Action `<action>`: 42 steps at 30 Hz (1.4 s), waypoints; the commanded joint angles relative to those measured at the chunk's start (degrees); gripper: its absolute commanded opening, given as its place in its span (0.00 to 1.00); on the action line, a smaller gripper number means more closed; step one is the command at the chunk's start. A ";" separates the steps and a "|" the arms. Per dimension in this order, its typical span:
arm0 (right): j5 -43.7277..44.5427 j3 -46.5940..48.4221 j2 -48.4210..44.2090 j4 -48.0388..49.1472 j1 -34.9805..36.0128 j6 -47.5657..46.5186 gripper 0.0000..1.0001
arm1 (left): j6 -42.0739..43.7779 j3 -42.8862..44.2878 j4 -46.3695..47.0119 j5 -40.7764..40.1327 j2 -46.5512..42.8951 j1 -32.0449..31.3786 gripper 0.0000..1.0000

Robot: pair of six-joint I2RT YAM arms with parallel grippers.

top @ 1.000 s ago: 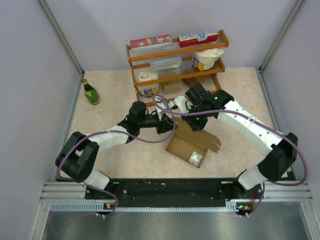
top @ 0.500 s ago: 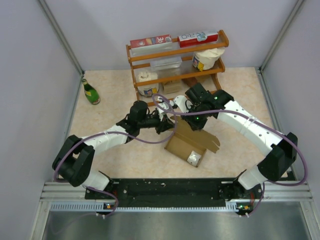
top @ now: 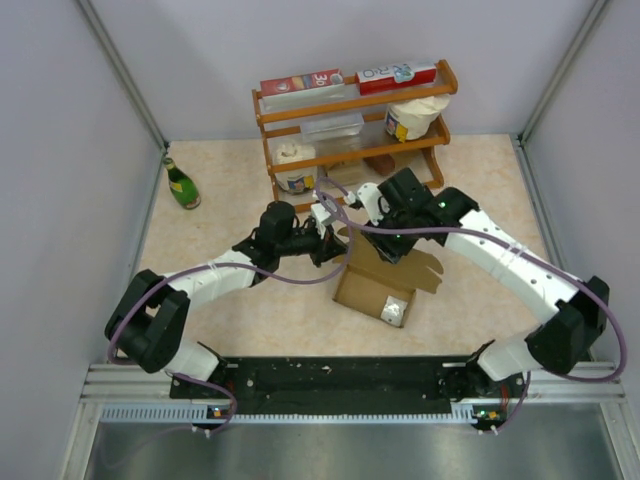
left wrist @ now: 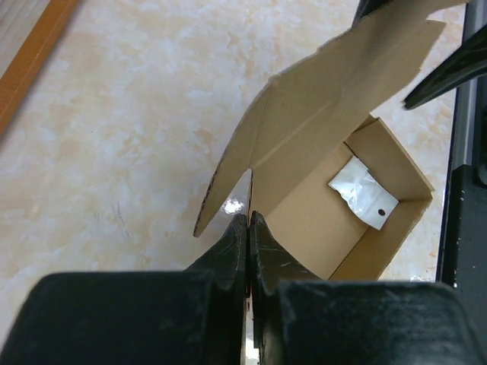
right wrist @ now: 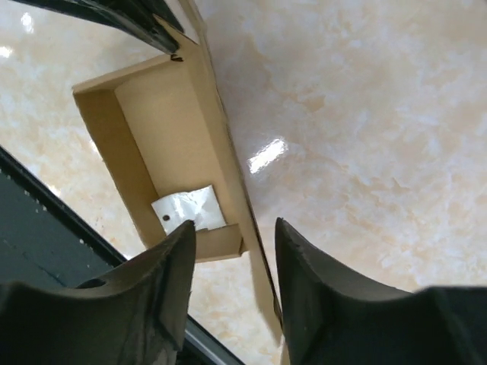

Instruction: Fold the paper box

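The paper box point(top: 372, 290) is an open brown carton lying mid-table, its lid flap point(top: 415, 268) standing up. A white scrap point(top: 392, 312) lies inside it. My left gripper point(top: 335, 245) is at the box's left corner. In the left wrist view that gripper point(left wrist: 249, 220) is shut on the edge of the paper box's lid flap, away from the scrap point(left wrist: 364, 196). My right gripper point(top: 392, 250) hovers over the box's far side. In the right wrist view this gripper point(right wrist: 232, 243) is open, its fingers straddling the lid flap of the box point(right wrist: 167, 129) without touching it.
A wooden shelf rack point(top: 350, 130) with red cartons and tubs stands at the back, close behind both grippers. A green bottle point(top: 182, 184) stands at the far left. A black rail point(top: 340, 375) runs along the near edge. Walls close in both sides.
My right gripper has opened and let go of the box's flap. My left gripper has closed onto the box's flap edge. The box has shifted slightly.
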 commanded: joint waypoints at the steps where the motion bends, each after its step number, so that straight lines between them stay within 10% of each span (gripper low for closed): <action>1: 4.89 -3.81 -10.38 7.68 -1.48 6.15 0.49 | -1.01 -0.43 2.75 -3.15 -0.75 -0.04 0.00; 11: -3.54 -22.96 -26.39 15.86 -18.97 19.43 0.63 | -0.93 -0.08 2.57 -5.26 0.21 0.22 0.00; 42: -7.58 -33.96 -25.61 25.36 -21.70 20.31 0.73 | -0.58 -0.52 -0.33 -7.99 0.12 0.66 0.00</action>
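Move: The right hand has its half-open fingers astride the raised lid's upper edge. The lid's right end flap lies about 9 cm to its right, some 3 cm back and 5 cm lower; the tray's middle is roughly 8 cm back, 4 cm left and 12 cm down, and the white packet about 12 cm back, straight behind and as far down. The left hand still pinches the box's left rear corner, with that flap about 23 cm to its right and 4 cm back, slightly lower. The right hand comes free of the lid's edge and swings some 10 cm to the right along the lid, rising about 3 cm on the way and then sinking roughly 7 cm, as its wrist turns about 35 degrees clockwise and rolls its left side up and its fingers open wide, until they bracket the tip of the lid's right end flap. Meanwhile the left hand keeps its pinch on the box's left rear corner and eases a couple of centimetres forward, a little left and down, turning slightly counter-clockwise. ##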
